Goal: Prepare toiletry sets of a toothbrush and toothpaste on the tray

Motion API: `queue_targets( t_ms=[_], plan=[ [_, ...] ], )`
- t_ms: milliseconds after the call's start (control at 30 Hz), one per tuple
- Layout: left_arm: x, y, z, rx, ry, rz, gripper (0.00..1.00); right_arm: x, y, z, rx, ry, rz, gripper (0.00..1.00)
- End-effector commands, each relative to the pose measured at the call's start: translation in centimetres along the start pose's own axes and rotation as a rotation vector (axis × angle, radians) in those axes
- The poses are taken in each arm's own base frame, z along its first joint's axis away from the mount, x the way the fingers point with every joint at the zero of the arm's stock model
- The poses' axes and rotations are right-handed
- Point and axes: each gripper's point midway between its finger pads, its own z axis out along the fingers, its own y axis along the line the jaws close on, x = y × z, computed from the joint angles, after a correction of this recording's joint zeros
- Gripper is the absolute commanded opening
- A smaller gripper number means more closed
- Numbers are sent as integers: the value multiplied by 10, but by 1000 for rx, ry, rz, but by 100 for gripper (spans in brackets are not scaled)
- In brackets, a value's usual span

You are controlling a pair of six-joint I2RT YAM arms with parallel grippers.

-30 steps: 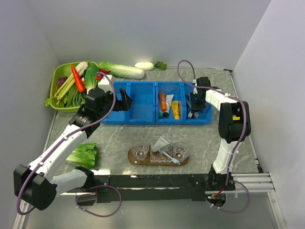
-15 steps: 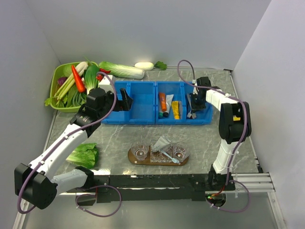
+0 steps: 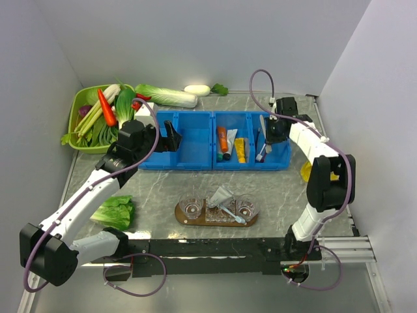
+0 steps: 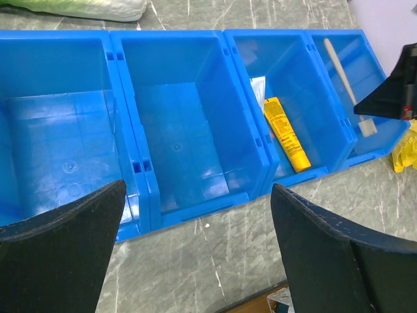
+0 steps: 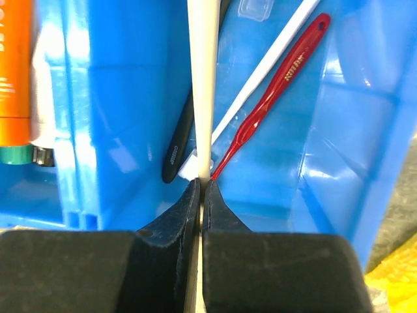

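A cream toothbrush (image 5: 202,85) hangs over the rightmost blue bin (image 3: 281,156), with my right gripper (image 5: 202,186) shut on its handle. From above, that toothbrush (image 3: 262,138) sits just left of the right gripper (image 3: 271,132). The brown wooden tray (image 3: 178,211) lies near the front and bears glass cups, a silvery toothpaste (image 3: 221,194) and a toothbrush (image 3: 232,214). My left gripper (image 4: 195,248) is open above the left bins, with nothing between its fingers; from above this left gripper (image 3: 171,138) is over the left bin.
Red (image 5: 280,91), black (image 5: 181,140) and white toothbrushes lie in the rightmost bin. An orange tube (image 3: 223,139) and a yellow tube (image 4: 287,134) lie in the neighbouring bin. A green basket (image 3: 77,107) of vegetables stands back left, lettuce (image 3: 114,212) front left, a yellow bag (image 3: 306,171) at right.
My right gripper closed on the cream toothbrush and lifted it almost straight up. The left arm has stayed put.
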Motion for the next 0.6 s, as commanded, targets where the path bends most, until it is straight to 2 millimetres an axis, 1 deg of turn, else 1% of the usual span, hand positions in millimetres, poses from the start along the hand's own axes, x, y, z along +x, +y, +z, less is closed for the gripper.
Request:
queue_targets(
  t_ms=[0, 67, 100, 167, 200, 233, 267, 300, 333, 367, 400, 433, 467, 500, 533, 567],
  plan=[
    [-24, -11, -10, 43, -78, 6, 97, -22, 0, -34, 14, -115, 27, 0],
    [-27, -13, -11, 53, -87, 7, 97, -25, 4, -45, -2, -139, 27, 0],
    [-27, -14, -13, 60, -91, 7, 97, -30, 6, -58, -9, -172, 31, 0],
    [-29, -17, -14, 74, -99, 7, 97, -33, 10, -73, -22, -208, 37, 0],
    [-29, -18, -14, 81, -98, 4, 97, -36, 13, -88, -35, -245, 49, 0],
    [-31, -20, -16, 92, -103, 4, 97, -37, 16, -96, -46, -264, 55, 0],
    [-33, -22, -17, 98, -108, 1, 97, -40, 21, -112, -66, -304, 58, 0],
    [-35, -24, -17, 106, -114, -7, 97, -37, 28, -118, -95, -312, 66, 0],
    [-36, -28, -18, 129, -113, -9, 97, -37, 31, -125, -104, -330, 71, 0],
    [-37, -32, -19, 149, -113, -13, 97, -37, 42, -142, -130, -369, 76, 0],
    [-40, -41, -20, 189, -116, -24, 97, -34, 49, -148, -149, -380, 77, 0],
    [-39, -54, -23, 260, -96, -36, 99, -30, 67, -164, -195, -409, 61, 0],
    [-46, -69, -27, 330, -114, -74, 97, -27, 78, -172, -217, -423, 43, 0],
    [-45, -84, -32, 407, -99, -89, 97, -27, 79, -179, -189, -445, 37, 0],
    [-49, -94, -35, 442, -107, -108, 96, -20, 102, -195, -228, -464, -7, 0],
    [-50, -113, -40, 492, -109, -130, 96, -19, 109, -201, -230, -479, -16, 0]
  ],
)
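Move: The right hand, already holding a cream toothbrush above the rightmost blue bin, has the tray about 25 cm back, 20 cm to its left and 9 cm below. The tray's right-hand cup stands some 24 cm back and only 8 cm left. The remaining toothbrushes lie about 8 cm beneath the hand and 3 cm ahead; the yellow tube is roughly level with it, 11 cm left and 8 cm lower. From the left hand, the tray is about 18 cm back, 15 cm right and 23 cm down. Upward and gathering speed, the right hand carries the toothbrush about 15 cm higher over the bin, drawing back some 6 cm and, late on, bending left. Its fingers stay shut on the brush and tip up by some 20 degrees. The left hand, empty and wide open, rises about 3 cm and starts easing right and slightly back. ##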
